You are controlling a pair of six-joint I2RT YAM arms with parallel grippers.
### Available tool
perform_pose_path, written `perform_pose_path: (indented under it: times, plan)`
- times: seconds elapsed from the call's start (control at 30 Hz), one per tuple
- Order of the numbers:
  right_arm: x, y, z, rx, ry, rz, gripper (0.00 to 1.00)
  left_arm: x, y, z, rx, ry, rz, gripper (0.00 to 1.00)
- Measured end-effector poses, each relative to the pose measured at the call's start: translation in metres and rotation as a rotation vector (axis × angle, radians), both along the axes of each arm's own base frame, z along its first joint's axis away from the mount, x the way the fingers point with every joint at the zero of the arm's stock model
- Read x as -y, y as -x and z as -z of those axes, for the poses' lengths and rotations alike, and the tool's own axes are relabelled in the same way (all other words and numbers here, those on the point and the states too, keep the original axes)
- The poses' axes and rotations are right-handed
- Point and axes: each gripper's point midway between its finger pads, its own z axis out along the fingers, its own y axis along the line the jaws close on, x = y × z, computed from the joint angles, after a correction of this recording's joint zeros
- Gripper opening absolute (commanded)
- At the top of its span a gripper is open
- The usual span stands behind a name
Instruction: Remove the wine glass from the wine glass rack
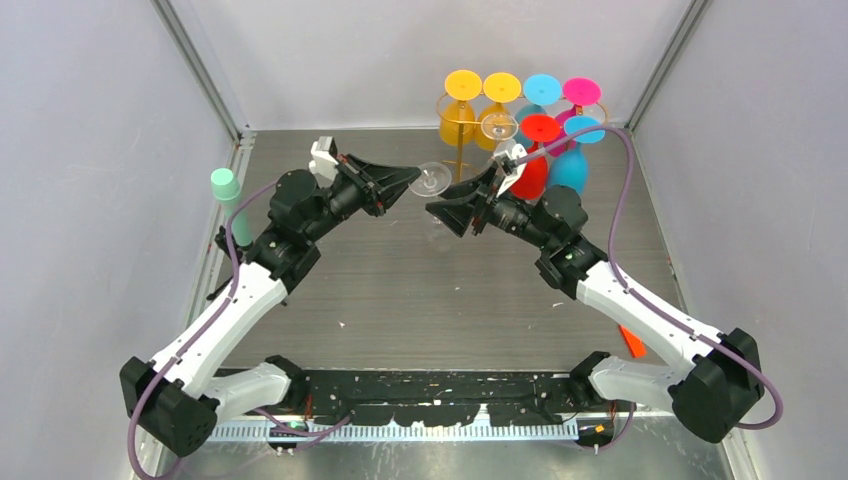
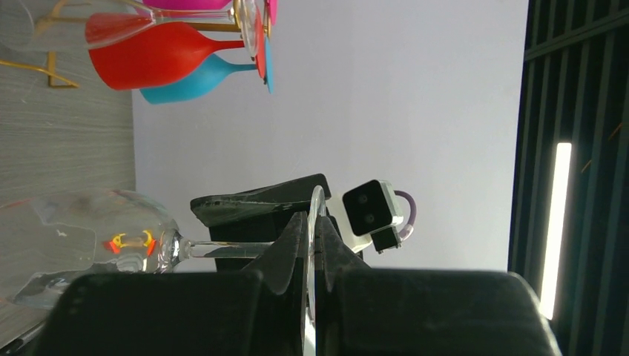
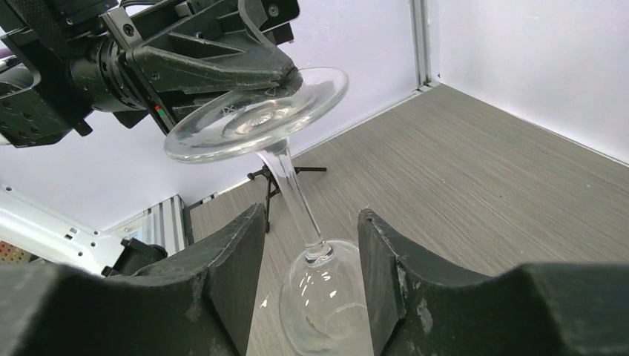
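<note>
A clear wine glass [image 1: 433, 178] hangs foot-up in the air over the middle of the table, away from the gold wine glass rack [image 1: 459, 128] at the back. My left gripper [image 1: 405, 184] is shut on the rim of its round foot [image 2: 317, 202]; the stem and bowl [image 2: 96, 231] hang down below it. In the right wrist view the foot [image 3: 256, 115] sits in the left gripper [image 3: 245, 70]. My right gripper [image 3: 311, 219] is open, one finger on each side of the top of the bowl [image 3: 326, 304], with a gap on the left side.
The rack carries several upside-down coloured glasses [image 1: 541, 128] and one clear glass [image 1: 498, 126]. A mint-green cup [image 1: 226, 188] stands by the left wall. A small orange thing [image 1: 632, 342] lies near the right arm. White walls close in three sides.
</note>
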Motion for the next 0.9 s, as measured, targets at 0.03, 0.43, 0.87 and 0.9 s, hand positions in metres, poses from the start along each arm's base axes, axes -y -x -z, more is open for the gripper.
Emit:
perform_pose_path:
  times: [0.03,0.43,0.87,0.9]
  plan:
    - [-0.002,0.001,0.000,0.004,0.000,-0.009,0.50,-0.001,0.002,-0.002,0.003,0.005,0.000,0.00]
    - [-0.023,-0.002,-0.018,0.035,-0.041,-0.061,0.04,-0.006,0.001,-0.007,-0.029,0.041,-0.021,0.02]
    - [0.007,-0.044,-0.051,-0.120,-0.309,0.233,0.00,-0.031,-0.001,0.008,0.058,-0.179,-0.165,1.00]
    - [0.013,-0.049,-0.054,-0.136,-0.337,0.273,0.00,-0.037,0.001,0.009,0.075,-0.198,-0.186,1.00]
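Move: The clear wine glass hangs foot up, its foot still pinched by the left gripper. From the open right hand its stem is about 2 cm left, 1 cm ahead and 1 cm above; from the left hand it is roughly 3 cm right, 1 cm ahead and 4 cm below. From the right hand, the clear rack glass hangs about 12 cm ahead and 10 cm right, the red glass about 12 cm ahead and 17 cm right, both some 8 cm lower. Ease the right gripper left and up about 2 cm each and shut its fingers on the stem while the left keeps holding the foot. Only then open the left fingers wide and back that hand off some 3 cm to its left. Carry the glass with the right hand forward about 5 cm, up a few more and slightly right, raising the fingertips and swinging clockwise. ##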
